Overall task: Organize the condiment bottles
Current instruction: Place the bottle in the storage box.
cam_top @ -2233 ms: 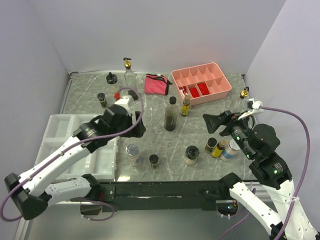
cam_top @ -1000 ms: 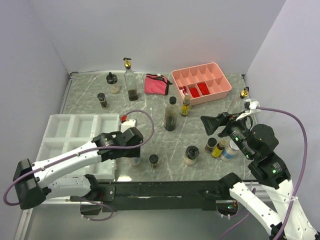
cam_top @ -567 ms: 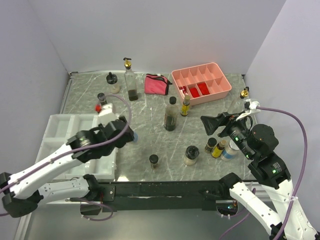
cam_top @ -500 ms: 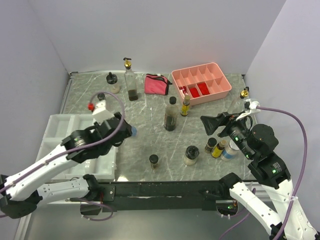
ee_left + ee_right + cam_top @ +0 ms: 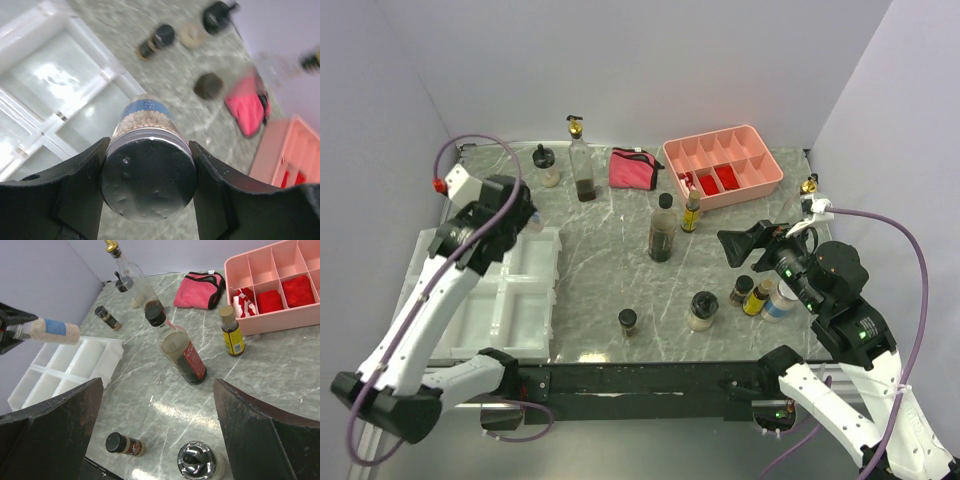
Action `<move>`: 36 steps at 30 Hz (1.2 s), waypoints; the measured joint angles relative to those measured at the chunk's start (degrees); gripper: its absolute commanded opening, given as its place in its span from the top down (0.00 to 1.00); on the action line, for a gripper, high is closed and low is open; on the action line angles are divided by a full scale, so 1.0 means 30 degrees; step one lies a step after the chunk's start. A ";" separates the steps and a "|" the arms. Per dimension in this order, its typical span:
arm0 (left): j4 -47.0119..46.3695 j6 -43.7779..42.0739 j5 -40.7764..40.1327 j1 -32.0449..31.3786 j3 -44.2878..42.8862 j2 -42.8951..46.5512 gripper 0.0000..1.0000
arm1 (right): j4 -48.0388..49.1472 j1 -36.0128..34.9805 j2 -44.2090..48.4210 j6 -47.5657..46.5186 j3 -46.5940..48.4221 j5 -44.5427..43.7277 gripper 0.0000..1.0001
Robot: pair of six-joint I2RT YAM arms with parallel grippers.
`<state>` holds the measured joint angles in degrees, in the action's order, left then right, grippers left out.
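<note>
My left gripper [image 5: 148,150] is shut on a jar [image 5: 145,120] with a silver lid, a blue label and pale grains. It hangs above the far right corner of the white compartment tray [image 5: 535,300]. The right wrist view shows the same jar [image 5: 50,331] at its left edge. Standing on the table are a tall clear bottle [image 5: 582,165], a dark bottle [image 5: 662,230], a small yellow bottle [image 5: 691,212], a silver-lidded jar [image 5: 702,310] and a black-lidded spice jar [image 5: 628,322]. My right gripper [image 5: 745,245] is open and empty, above the table's right side.
A pink compartment tray [image 5: 765,175] with red items sits at the back right, a pink pouch [image 5: 632,168] beside it. Three small bottles [image 5: 760,293] cluster under my right arm. A small gold-topped bottle [image 5: 809,185] stands at the far right edge.
My left gripper took the blue-labelled jar from the front of the table, lifted it and swung it left and back over the white tray. My right arm barely moved.
</note>
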<state>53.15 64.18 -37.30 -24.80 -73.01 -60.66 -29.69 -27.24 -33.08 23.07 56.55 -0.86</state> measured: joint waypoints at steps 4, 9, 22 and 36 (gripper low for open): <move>-0.0080 0.0423 0.2098 0.4437 -0.0408 -0.1355 0.99 | 0.0007 0.0000 0.0000 0.0000 0.0000 0.0015 0.01; -0.0051 0.1122 0.4124 0.9493 -0.0291 -0.1392 0.99 | 0.0007 0.0000 0.0000 0.0007 0.0000 0.0102 0.01; 0.0612 0.1902 0.3439 1.6429 0.1683 0.0474 0.99 | 0.0146 0.0000 0.0095 -0.0007 -0.0219 0.0685 0.00; 0.1464 0.2295 0.0801 1.8323 0.4262 0.0284 0.98 | 0.0146 0.0000 0.0080 0.0007 -0.0219 0.1020 0.00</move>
<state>57.54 71.07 -34.89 30.17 -60.23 -59.81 -29.26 -27.24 -32.84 23.09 55.90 2.20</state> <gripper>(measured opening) 0.630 0.999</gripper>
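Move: The condiment bottle already hangs cap-up in the left fingers. Its goal, the near-left compartment of the white storage box, lies about 25 cm to the left, 11 cm back and 24 cm below. The small shaker stands some 18 cm ahead and 1 cm left, the black-lidded jar about 26 cm ahead and 4 cm right, both about 23 cm below. From the right hand that compartment is about 70 cm left, 2 cm back and 30 cm down. The bottle, kept gripped by its cap end, is swept left across the storage box in the left hand, about 23 cm, bulging slightly forward before curving back to end about 11 cm nearer the base. The hand also sinks some 9 cm, faster towards the end, and swings around 55 degrees counter-clockwise, towards the near-left compartment. ##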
